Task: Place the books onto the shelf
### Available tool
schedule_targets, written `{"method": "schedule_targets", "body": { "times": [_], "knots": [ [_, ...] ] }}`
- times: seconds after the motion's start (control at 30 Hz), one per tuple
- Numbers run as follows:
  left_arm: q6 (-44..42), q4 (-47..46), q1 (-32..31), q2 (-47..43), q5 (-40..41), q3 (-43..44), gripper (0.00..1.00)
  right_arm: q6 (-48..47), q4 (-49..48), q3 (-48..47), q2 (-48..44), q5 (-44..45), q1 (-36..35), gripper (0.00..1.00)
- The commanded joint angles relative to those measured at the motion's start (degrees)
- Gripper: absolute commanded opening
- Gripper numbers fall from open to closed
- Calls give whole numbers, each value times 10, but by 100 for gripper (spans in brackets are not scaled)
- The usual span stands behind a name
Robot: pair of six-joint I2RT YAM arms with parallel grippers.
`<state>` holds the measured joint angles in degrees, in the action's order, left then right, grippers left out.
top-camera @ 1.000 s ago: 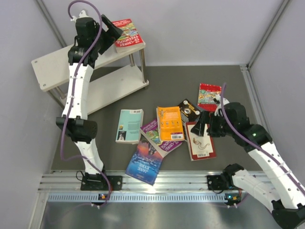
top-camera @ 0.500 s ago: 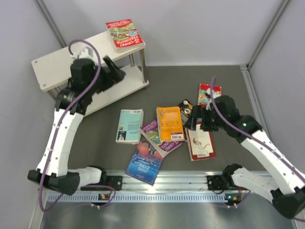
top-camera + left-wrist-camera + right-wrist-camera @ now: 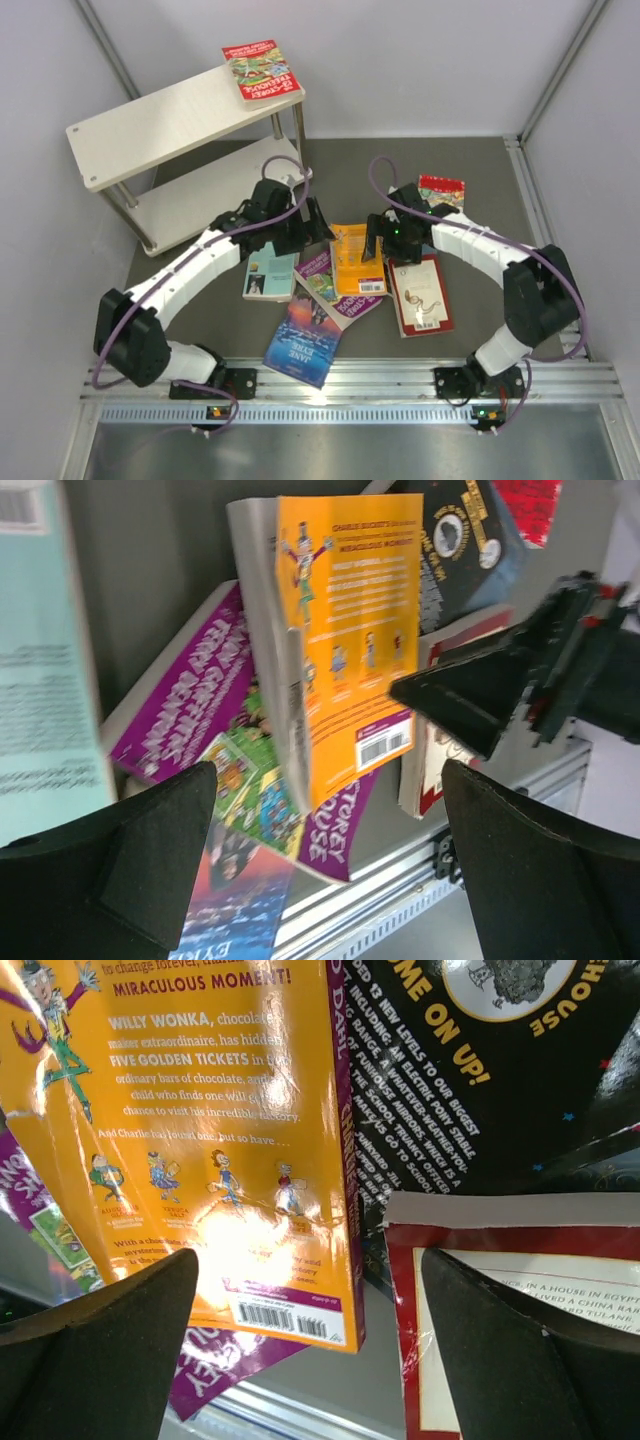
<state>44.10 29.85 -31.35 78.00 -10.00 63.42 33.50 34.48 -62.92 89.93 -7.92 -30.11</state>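
Note:
One red book (image 3: 262, 70) lies on the top board of the shelf (image 3: 150, 120). The other books are spread on the mat: orange (image 3: 355, 262), purple-green (image 3: 330, 285), blue sunset (image 3: 303, 340), pale teal (image 3: 265, 275), maroon (image 3: 420, 295), black (image 3: 390, 222) and a second red one (image 3: 442, 190). My left gripper (image 3: 310, 228) hangs open just left of the orange book (image 3: 350, 630), holding nothing. My right gripper (image 3: 378, 240) is open at that book's right edge. Its fingers straddle the orange book's (image 3: 200, 1110) spine and the maroon book (image 3: 520, 1238).
The two grippers face each other across the orange book, a short gap apart. The right gripper's fingers (image 3: 480, 695) show in the left wrist view. A metal rail (image 3: 330, 380) runs along the near edge. Grey walls close in left, back and right.
The left arm has swung down from the shelf top to the pile of books, leaving the red book up there. The right gripper has moved left to the orange book.

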Motion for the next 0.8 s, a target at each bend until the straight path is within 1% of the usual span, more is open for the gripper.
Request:
{"method": "schedule_targets", "body": {
  "times": [0.0, 0.13, 0.17, 0.2, 0.33, 0.4, 0.5, 0.57, 0.6, 0.63, 0.67, 0.73, 0.77],
  "knots": [
    [17, -115, -5, 50, -52, 29, 99, 16, -50, 21, 23, -55, 7, 94],
    [4, -115, -6, 129, -65, 73, 99, 41, -80, 60, 30, -66, 7, 93],
    [-2, -116, -6, 144, -72, 79, 99, 52, -89, 81, 28, -75, 7, 92],
    [-4, -116, -6, 176, -73, 85, 99, 57, -106, 93, 24, -81, 7, 91],
    [-15, -92, -5, 262, -97, 132, 99, 77, -146, 158, 15, -99, 7, 88],
    [-16, -72, -5, 300, -98, 143, 99, 82, -158, 174, 13, -101, 7, 88],
    [-19, -63, -5, 316, -85, 138, 98, 83, -165, 192, 13, -103, 7, 86],
    [-18, -65, -5, 320, -85, 131, 95, 82, -168, 199, 12, -102, 7, 86],
    [-17, -66, -5, 321, -85, 130, 92, 82, -169, 200, 13, -101, 8, 84],
    [-16, -65, -5, 322, -89, 125, 83, 83, -170, 201, 13, -100, 8, 82],
    [-13, -70, -5, 320, -92, 122, 80, 81, -170, 200, 16, -100, 8, 81],
    [-8, -80, -5, 315, -92, 109, 69, 81, -170, 198, 18, -101, 8, 70],
    [-3, -83, -5, 313, -93, 105, 53, 81, -169, 197, 19, -101, 8, 66]
  ]
}}
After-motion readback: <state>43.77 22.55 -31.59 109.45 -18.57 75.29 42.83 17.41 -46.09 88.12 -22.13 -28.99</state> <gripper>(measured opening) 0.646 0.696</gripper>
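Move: The orange book lies about 10 cm right, 2 cm back and 13 cm below the left hand, and some 7 cm left, 1 cm back and 4 cm below the right. Counted from the orange book, the purple book is about 5 cm left and 7 cm back, partly under it; the white-red book is 15 cm right and 9 cm back; the teal book is 20 cm left and 1 cm back. The orange book is approached from both sides: the left hand swings forward and right by some 8 cm, then mostly down about 11 cm, tipping steeper, to its far left edge. The right hand draws back and down about 4 cm each, slightly left, tilting some 15 degrees, to its near right spine, shoving the white-red book away. Both grippers begin closing astride those edges. ##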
